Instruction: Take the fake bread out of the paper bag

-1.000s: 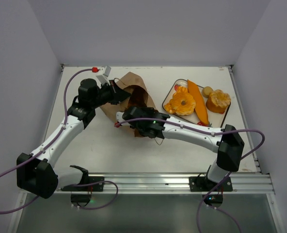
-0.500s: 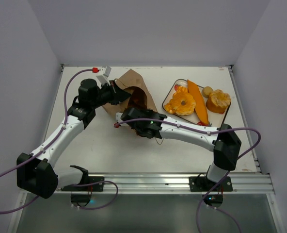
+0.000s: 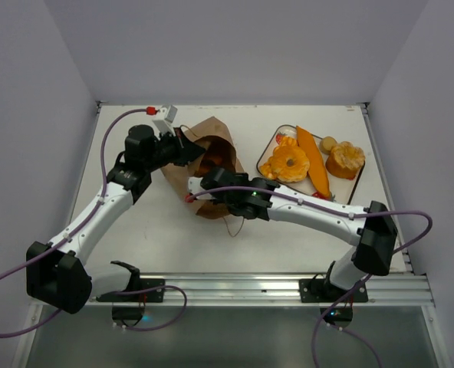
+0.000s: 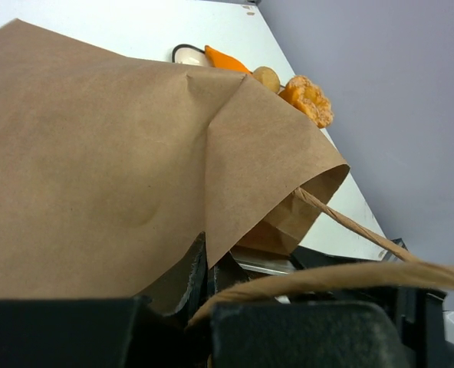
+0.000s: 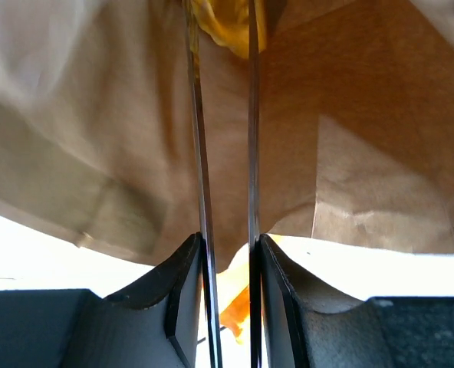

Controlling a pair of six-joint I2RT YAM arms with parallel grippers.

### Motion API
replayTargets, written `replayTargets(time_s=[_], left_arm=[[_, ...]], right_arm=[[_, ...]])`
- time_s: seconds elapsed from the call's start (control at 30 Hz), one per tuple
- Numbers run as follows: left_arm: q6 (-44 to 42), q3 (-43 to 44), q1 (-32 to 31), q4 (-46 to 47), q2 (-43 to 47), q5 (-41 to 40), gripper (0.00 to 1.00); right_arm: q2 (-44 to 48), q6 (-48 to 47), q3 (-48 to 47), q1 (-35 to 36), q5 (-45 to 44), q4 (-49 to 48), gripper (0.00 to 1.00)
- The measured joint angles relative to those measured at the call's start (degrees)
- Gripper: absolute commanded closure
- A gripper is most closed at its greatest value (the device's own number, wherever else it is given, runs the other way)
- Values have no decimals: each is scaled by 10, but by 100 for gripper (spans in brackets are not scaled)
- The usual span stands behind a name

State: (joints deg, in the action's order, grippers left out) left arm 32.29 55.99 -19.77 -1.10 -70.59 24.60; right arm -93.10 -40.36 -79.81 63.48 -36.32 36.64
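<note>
The brown paper bag (image 3: 212, 153) lies on its side at mid-table, mouth toward the near right. My left gripper (image 3: 185, 150) is shut on its upper edge; in the left wrist view the black fingers (image 4: 189, 280) pinch the paper (image 4: 97, 153). My right gripper (image 3: 212, 182) sits at the bag's mouth, shut on metal tongs (image 5: 200, 153) that reach inside the bag (image 5: 350, 138). At the tongs' far end is a glossy yellow-orange piece of fake bread (image 5: 223, 27). A ring loaf (image 3: 290, 162), a baguette (image 3: 313, 159), a small roll (image 3: 329, 142) and a knobbly piece (image 3: 345, 159) lie outside the bag.
The strawberry-print tray (image 3: 276, 139) at the back right carries the ring loaf and baguette. The bag's string handle (image 4: 350, 222) loops across the left wrist view. White walls close in the table on three sides.
The right gripper has squeezed the tongs narrower, and has stayed about in place. The left arm has kept its hold on the bag.
</note>
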Motion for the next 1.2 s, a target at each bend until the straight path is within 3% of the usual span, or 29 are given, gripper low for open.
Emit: replayTargets(time_s=[0.63, 1.2], left_arm=[[-36, 17, -2, -16, -37, -42, 98], [-51, 47, 2, -29, -70, -80, 98]], right_arm=[[185, -3, 74, -3, 82, 66, 100], [348, -2, 123, -98, 181, 102, 100]])
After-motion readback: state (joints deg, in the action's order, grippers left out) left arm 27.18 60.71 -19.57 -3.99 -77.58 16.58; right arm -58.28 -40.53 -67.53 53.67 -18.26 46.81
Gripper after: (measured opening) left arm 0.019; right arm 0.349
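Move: The right hand holds tongs clamped on a piece of bread inside the bag; that bread is some 8 cm ahead, 9 cm left and 12 cm below it. The strawberry tray it goes to is about 24 cm to the right, 11 cm ahead and 20 cm down, with the ring-shaped bread about 19 cm right and 9 cm ahead. From the left hand, pinching the bag's rim, the tray lies roughly 28 cm right, 5 cm ahead, 26 cm down. The tongs, still squeezed in the right fingers, keep their grip on the bread and draw it towards the bag's mouth: the right hand first comes up and back to the right, then mostly rightwards towards the tray, about 12 cm right, 6 cm up and 6 cm back, rolling its left side up. The left hand keeps pinching the rim and eases the bag forward about 4 cm, sinking slightly. ##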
